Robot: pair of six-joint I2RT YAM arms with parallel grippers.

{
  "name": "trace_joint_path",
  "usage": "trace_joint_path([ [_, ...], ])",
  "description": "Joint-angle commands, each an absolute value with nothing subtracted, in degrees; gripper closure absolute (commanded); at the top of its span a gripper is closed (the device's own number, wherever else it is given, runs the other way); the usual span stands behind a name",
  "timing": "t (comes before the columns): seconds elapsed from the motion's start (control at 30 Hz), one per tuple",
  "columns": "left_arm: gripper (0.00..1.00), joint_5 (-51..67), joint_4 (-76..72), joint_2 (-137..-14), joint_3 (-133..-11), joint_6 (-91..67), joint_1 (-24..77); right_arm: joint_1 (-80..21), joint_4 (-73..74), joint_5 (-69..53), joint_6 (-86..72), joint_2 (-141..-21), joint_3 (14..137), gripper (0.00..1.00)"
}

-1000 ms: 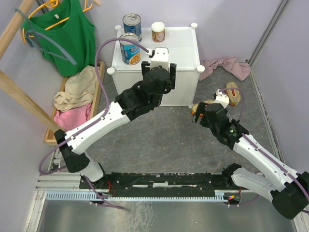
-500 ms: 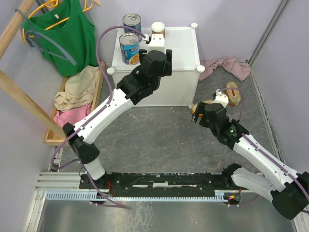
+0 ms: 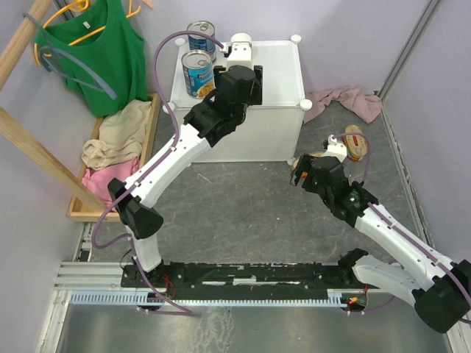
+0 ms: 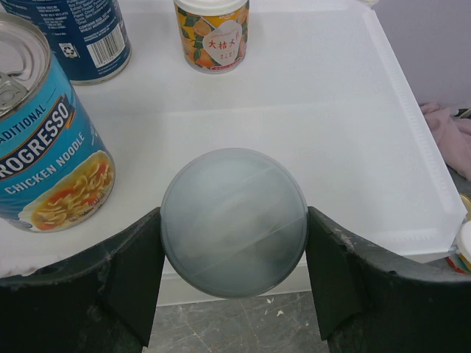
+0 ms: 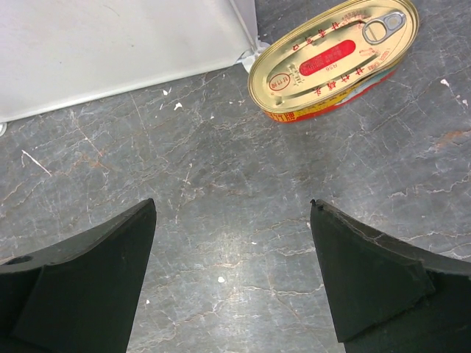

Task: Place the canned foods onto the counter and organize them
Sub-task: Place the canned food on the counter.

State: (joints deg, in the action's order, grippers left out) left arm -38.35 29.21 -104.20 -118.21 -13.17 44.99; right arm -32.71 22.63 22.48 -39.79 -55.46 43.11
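Note:
My left gripper [image 4: 233,215] is shut on a small round white-topped can [image 4: 233,235], held over the front edge of the white counter [image 4: 346,125]. On the counter stand two tall blue-label cans [image 4: 44,162] [image 4: 77,37] at the left and a small orange-label can [image 4: 212,33] at the back. My right gripper [image 5: 232,206] is open just above the grey floor with nothing between its fingers. A flat oval gold tin [image 5: 331,59] with a red label lies on the floor ahead of it, beside the counter's corner. Another oval tin [image 3: 357,143] lies further right.
A wooden tray [image 3: 151,125] of clothes lies on the floor left of the counter [image 3: 283,73], and a green top [image 3: 99,51] hangs on a hanger above it. A pink cloth [image 3: 346,99] lies at the back right near a metal post.
The left arm has stretched toward the back, carrying the small can from in front of the counter to over its top. The right arm has stayed in place.

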Motion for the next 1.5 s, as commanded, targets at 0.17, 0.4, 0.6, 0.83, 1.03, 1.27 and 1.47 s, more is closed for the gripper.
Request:
trace_joint_path([
  [0.17, 0.97, -37.62, 24.67, -105.91, -124.59, -11.78, 43.78, -32.49, 18.68, 21.02, -40.08, -55.93, 41.85, 0.07],
  [0.4, 0.97, -37.50, 24.36, -107.33, -126.18, -11.28, 43.05, -32.43, 17.48, 20.77, -40.10, -56.37, 41.29, 0.07],
  [0.6, 0.97, -37.02, 24.81, -108.96, -128.27, -10.71, 42.00, -32.48, 16.08, 20.09, -40.24, -57.83, 41.09, 0.07],
  [0.83, 0.97, -36.47, 23.64, -110.47, -128.85, -10.03, 41.02, -32.44, 14.92, 19.91, -40.06, -58.80, 40.78, 0.07],
  [1.03, 0.97, -35.55, 23.34, -111.76, -129.01, -10.30, 40.08, -32.43, 14.20, 19.26, -39.86, -59.59, 40.87, 0.07],
  [1.27, 0.95, -34.33, 23.20, -112.88, -128.96, -10.72, 39.28, -32.44, 13.40, 19.01, -39.66, -60.81, 41.02, 0.07],
  [1.47, 0.92, -33.30, 22.78, -113.54, -128.98, -10.81, 38.42, -32.46, 12.77, 18.68, -39.73, -62.31, 41.78, 0.07],
])
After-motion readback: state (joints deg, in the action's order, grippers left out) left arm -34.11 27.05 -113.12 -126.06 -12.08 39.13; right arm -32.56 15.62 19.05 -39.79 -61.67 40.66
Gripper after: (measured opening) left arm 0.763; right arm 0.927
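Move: Straight ahead of the left hand, which already holds the upended can near the counter's front edge, the bare patch of counter short of the orange jar lies about 7 cm out and 5 cm down. The jar stands some 14 cm straight ahead. The Progresso can is about 3 cm ahead and 11 cm left; the blue can 14 cm ahead and 10 cm left. From the right hand, that patch is roughly 20 cm ahead, 18 cm left and 10 cm above. Carrying the can still pinched between its fingers, the left hand eases forward about 6 cm over the counter towards the orange jar, passing to the right of the Progresso can and sinking slightly in the later part, wrist almost unturned. The empty right hand stays open and sinks about 3 cm over the floor, drifting a little left. ##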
